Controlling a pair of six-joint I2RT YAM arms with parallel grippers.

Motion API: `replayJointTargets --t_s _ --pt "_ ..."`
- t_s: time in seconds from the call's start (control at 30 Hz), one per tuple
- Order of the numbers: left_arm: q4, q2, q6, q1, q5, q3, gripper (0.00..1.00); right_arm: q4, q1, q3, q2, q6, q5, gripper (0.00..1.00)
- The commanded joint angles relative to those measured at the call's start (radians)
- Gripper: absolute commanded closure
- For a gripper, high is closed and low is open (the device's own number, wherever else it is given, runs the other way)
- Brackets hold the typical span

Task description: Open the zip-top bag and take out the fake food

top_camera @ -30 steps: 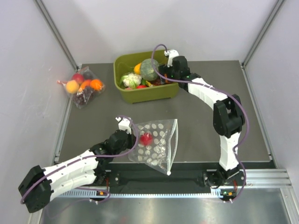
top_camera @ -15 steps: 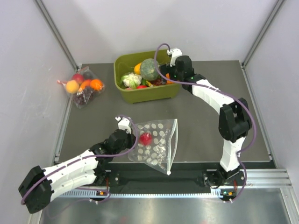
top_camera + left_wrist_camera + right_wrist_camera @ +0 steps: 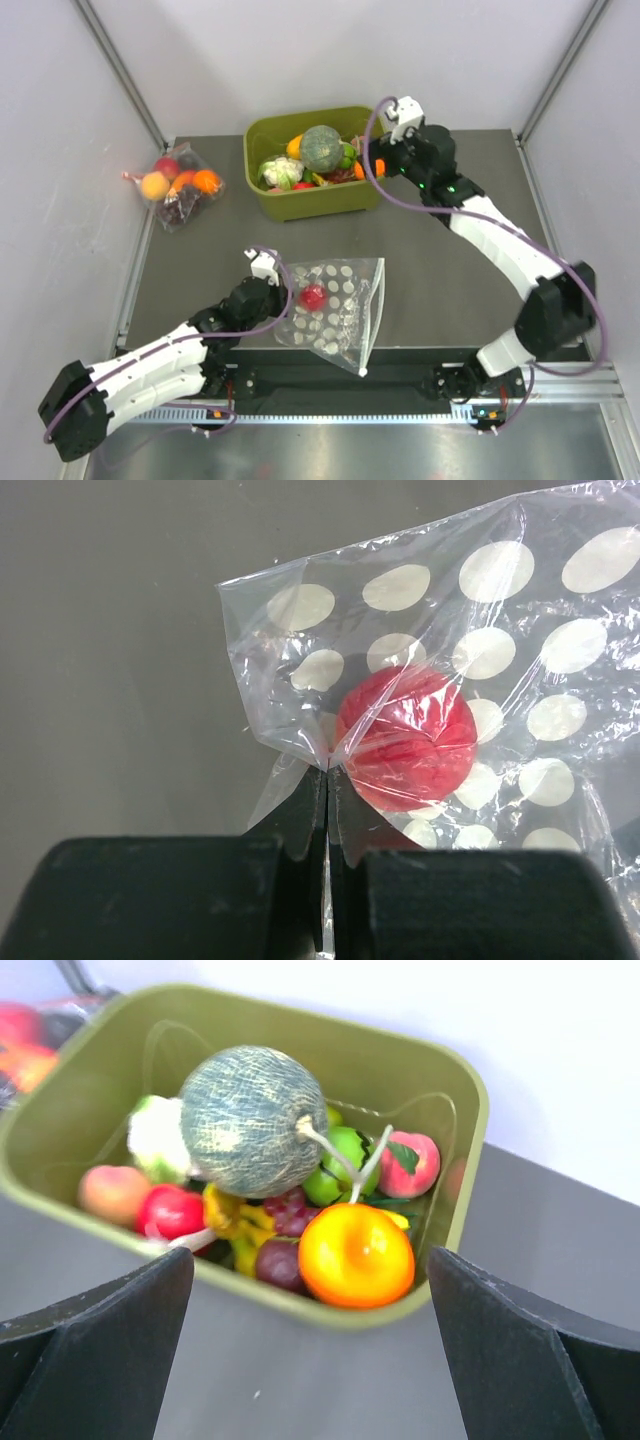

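The dotted zip-top bag (image 3: 335, 305) lies on the near middle of the table with a red fruit (image 3: 314, 296) inside. My left gripper (image 3: 283, 300) is shut on the bag's left edge; the left wrist view shows its jaws (image 3: 328, 775) pinching plastic beside the red fruit (image 3: 405, 738) inside the bag (image 3: 520, 630). My right gripper (image 3: 388, 158) is open and empty, above the right end of the green tub (image 3: 262, 200). In the right wrist view the orange fruit (image 3: 356, 1255) and large grey-green one (image 3: 252, 1120) lie in the tub (image 3: 470, 1160) in front of the gripper (image 3: 310, 1295).
The tub also holds a white cauliflower (image 3: 280, 172), a green apple (image 3: 345, 1155), a peach, grapes and other toy produce. A smaller dotless bag of fruit (image 3: 180, 185) lies at the far left. Grey walls close in the table at the back and sides.
My right gripper has drawn back from over the tub's inside to its right end, and the arm has swung out to the right. The left gripper and the bag have barely moved.
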Motion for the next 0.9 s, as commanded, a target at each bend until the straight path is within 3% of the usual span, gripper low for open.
replayJointTargets --t_s 0.0,0.13,0.3,0.5,0.73,0.87 --pt "0.008 -0.018 0.015 0.006 0.009 0.046 1.00 0.056 -0.005 -0.105 -0.183 0.012 -0.038 0.00" --pt "-0.015 -0.014 0.035 0.011 0.013 0.084 1.00 0.071 0.030 -0.377 -0.428 0.063 -0.022 0.00" --pt "-0.035 0.015 0.058 0.022 0.004 0.106 1.00 0.013 0.159 -0.610 -0.599 0.147 0.040 0.02" --pt "0.011 0.072 0.070 0.058 0.016 0.092 1.00 -0.068 0.482 -0.722 -0.671 0.231 0.211 0.09" --pt "0.020 0.121 0.106 0.120 0.059 0.101 1.00 -0.063 0.550 -0.794 -0.731 0.292 0.201 0.18" --pt "0.013 0.109 0.122 0.146 0.078 0.097 1.00 -0.074 0.552 -0.835 -0.732 0.295 0.201 0.35"
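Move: The red fruit in the bag lies about 24 cm back from the right hand, 19 cm to its left and 26 cm below; the bag's open mouth is about 29 cm back, 3 cm left and 28 cm down. The orange in the bin sits roughly 9 cm ahead, 3 cm left and 15 cm below. From the left hand, already pinching the bag, the red fruit is level, some 6 cm right and 3 cm lower. Right hand sweeps back about 27 cm and down 13 to the bag's mouth, fingers narrowing; left keeps its pinch. ##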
